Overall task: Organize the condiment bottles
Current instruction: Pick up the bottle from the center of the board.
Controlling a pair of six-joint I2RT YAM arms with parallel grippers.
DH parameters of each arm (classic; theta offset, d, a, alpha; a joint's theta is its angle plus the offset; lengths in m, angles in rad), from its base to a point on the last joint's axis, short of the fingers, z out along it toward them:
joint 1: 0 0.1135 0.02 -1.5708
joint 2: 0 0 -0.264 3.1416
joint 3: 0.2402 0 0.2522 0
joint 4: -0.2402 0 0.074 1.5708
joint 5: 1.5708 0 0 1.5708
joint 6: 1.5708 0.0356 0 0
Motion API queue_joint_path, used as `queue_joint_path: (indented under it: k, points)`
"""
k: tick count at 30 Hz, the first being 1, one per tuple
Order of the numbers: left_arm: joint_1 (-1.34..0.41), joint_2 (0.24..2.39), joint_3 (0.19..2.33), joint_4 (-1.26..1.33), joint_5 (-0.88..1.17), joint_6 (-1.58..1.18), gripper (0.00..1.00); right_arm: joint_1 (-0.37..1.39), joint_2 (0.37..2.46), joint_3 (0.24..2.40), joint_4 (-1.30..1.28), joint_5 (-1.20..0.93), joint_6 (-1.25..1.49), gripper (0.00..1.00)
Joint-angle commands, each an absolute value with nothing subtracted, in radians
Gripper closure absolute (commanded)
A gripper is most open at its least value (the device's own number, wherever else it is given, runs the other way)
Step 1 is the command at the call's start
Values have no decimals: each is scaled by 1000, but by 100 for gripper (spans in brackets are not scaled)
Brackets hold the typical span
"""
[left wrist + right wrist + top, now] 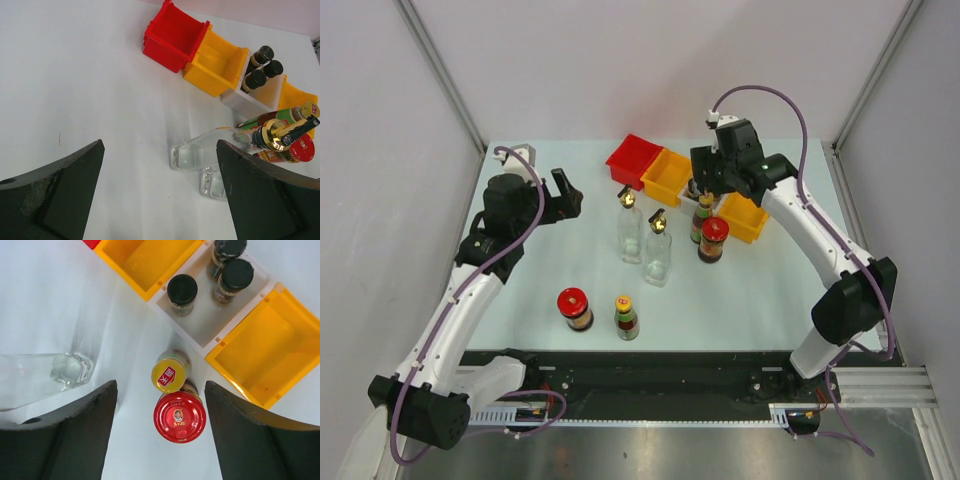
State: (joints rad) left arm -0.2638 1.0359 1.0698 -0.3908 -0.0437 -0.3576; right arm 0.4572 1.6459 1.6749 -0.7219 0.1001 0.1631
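Two clear glass bottles with gold spouts stand mid-table. A red-lidded jar and a yellow-capped sauce bottle stand touching in front of the bins. My right gripper hovers open above them, a jaw on each side of the jar and clear of it. Three black-capped shakers stand in the white bin. Nearer the front stand a second red-lidded jar and a sauce bottle. At the left, my left gripper is wide open and holds nothing.
A red bin and an orange bin sit at the back, both showing nothing inside. Another orange bin lies right of the white one. Grey walls close off the left, back and right sides.
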Motion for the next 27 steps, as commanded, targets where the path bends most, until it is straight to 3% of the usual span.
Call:
queue_joint_path:
  k: [1, 27]
  points:
    - [-256, 1014, 1065, -368, -20, -354, 0, 463, 1673, 1674, -723, 110, 192, 29]
    - [-256, 1022, 1058, -374, -38, -342, 0, 495, 1812, 1697, -767, 167, 218, 49]
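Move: The yellow-capped bottle stands almost under the right hand, about 3 cm ahead and in line sideways, its middle some 14 cm lower. Close behind it is the red-capped jar, 3 cm back and 2 cm right of the hand. The white box lies about 13 cm ahead and 3 cm right, and the nearer glass bottle 6 cm back and 10 cm left. From the left hand, the yellow-capped bottle is about 9 cm ahead and 29 cm right. The yellow-capped bottle is approached from above: the right hand sinks almost straight down, about 7 cm, mostly in the first half and then nearly hovering, while the wrist tips the fingers some 10 degrees further down. The fingers narrow from about three-quarters to half open, coming down around the yellow cap; a grip on it can't be seen. ##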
